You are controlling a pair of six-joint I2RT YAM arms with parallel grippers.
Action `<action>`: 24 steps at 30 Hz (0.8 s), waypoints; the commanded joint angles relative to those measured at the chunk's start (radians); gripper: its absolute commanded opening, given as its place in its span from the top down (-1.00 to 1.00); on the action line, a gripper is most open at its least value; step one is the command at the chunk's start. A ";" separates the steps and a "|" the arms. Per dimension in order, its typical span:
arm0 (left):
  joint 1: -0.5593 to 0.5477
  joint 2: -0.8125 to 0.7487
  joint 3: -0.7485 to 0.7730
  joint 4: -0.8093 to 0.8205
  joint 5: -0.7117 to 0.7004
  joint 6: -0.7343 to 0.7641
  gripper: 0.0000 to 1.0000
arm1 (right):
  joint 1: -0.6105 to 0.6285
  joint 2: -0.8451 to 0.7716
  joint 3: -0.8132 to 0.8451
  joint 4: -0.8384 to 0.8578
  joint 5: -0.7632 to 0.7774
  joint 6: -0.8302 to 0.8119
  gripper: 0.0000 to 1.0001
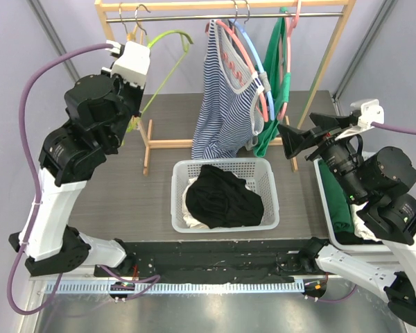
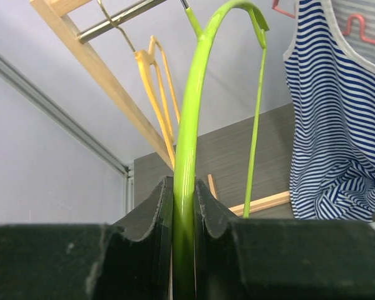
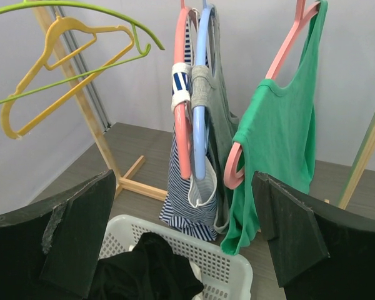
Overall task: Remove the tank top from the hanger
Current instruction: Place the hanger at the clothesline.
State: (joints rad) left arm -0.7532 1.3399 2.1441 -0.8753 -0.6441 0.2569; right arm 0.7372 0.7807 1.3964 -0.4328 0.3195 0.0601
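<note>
My left gripper (image 2: 183, 206) is shut on a shoulder arm of a bare lime-green hanger (image 2: 194, 112), which still hooks on the rail (image 1: 222, 15) at the rack's left. In the top view, that hanger (image 1: 168, 36) slants down to the left gripper (image 1: 133, 125). A blue-and-white striped tank top (image 1: 218, 104) hangs on a pink hanger (image 3: 181, 94) mid-rail. Next to it is a grey tank top (image 3: 222, 125) on a blue hanger. A green tank top (image 3: 281, 137) hangs on another pink hanger. My right gripper (image 3: 184, 187) is open and empty, facing these garments from the right (image 1: 308, 132).
A white mesh basket (image 1: 263, 173) below the rail holds a black garment (image 1: 225, 198) over something white. A bare yellow hanger (image 3: 50, 69) hangs by the lime one. The wooden rack's foot (image 1: 170, 143) lies on the table. A bin with green cloth (image 1: 336, 201) sits at the right.
</note>
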 commanded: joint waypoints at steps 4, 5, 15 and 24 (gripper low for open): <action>-0.008 0.033 0.016 0.199 -0.167 0.107 1.00 | -0.002 -0.034 -0.036 0.039 -0.003 0.006 -1.00; -0.012 0.042 0.020 0.205 -0.184 0.117 1.00 | -0.002 -0.038 -0.043 0.036 -0.002 0.004 -0.99; -0.077 0.149 0.054 0.260 -0.293 0.192 1.00 | -0.002 -0.089 -0.106 0.054 -0.011 0.007 -0.99; -0.094 0.263 0.013 0.453 -0.459 0.284 1.00 | -0.002 -0.113 -0.119 0.048 -0.014 -0.011 -1.00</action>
State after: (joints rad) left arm -0.8444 1.5906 2.1643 -0.6006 -0.9962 0.4747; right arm 0.7368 0.6708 1.2583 -0.4194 0.3119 0.0586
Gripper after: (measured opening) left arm 0.179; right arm 0.997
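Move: The left hand holds the green hanger by one arm; the free stretch of rail it is being brought to lies roughly 15 cm ahead, 6 cm to the right and 10 cm above. The yellow hanger hangs some 15 cm ahead and 4 cm left, about level with the hand. The striped tank top hangs roughly 15 cm ahead, 24 cm right and 12 cm lower. From the right hand, that rail stretch is about 24 cm ahead, 35 cm left and 14 cm up. Keeping its pinch on the green hanger's arm, the left hand eases forward about 6 cm under the rail, drifting some 4 cm right in the second half and sinking slightly at the end, while the wrist turns about 15 degrees counter-clockwise and rolls its left side up. The right hand, empty and still wide open, sinks about 3 cm off to the side. ##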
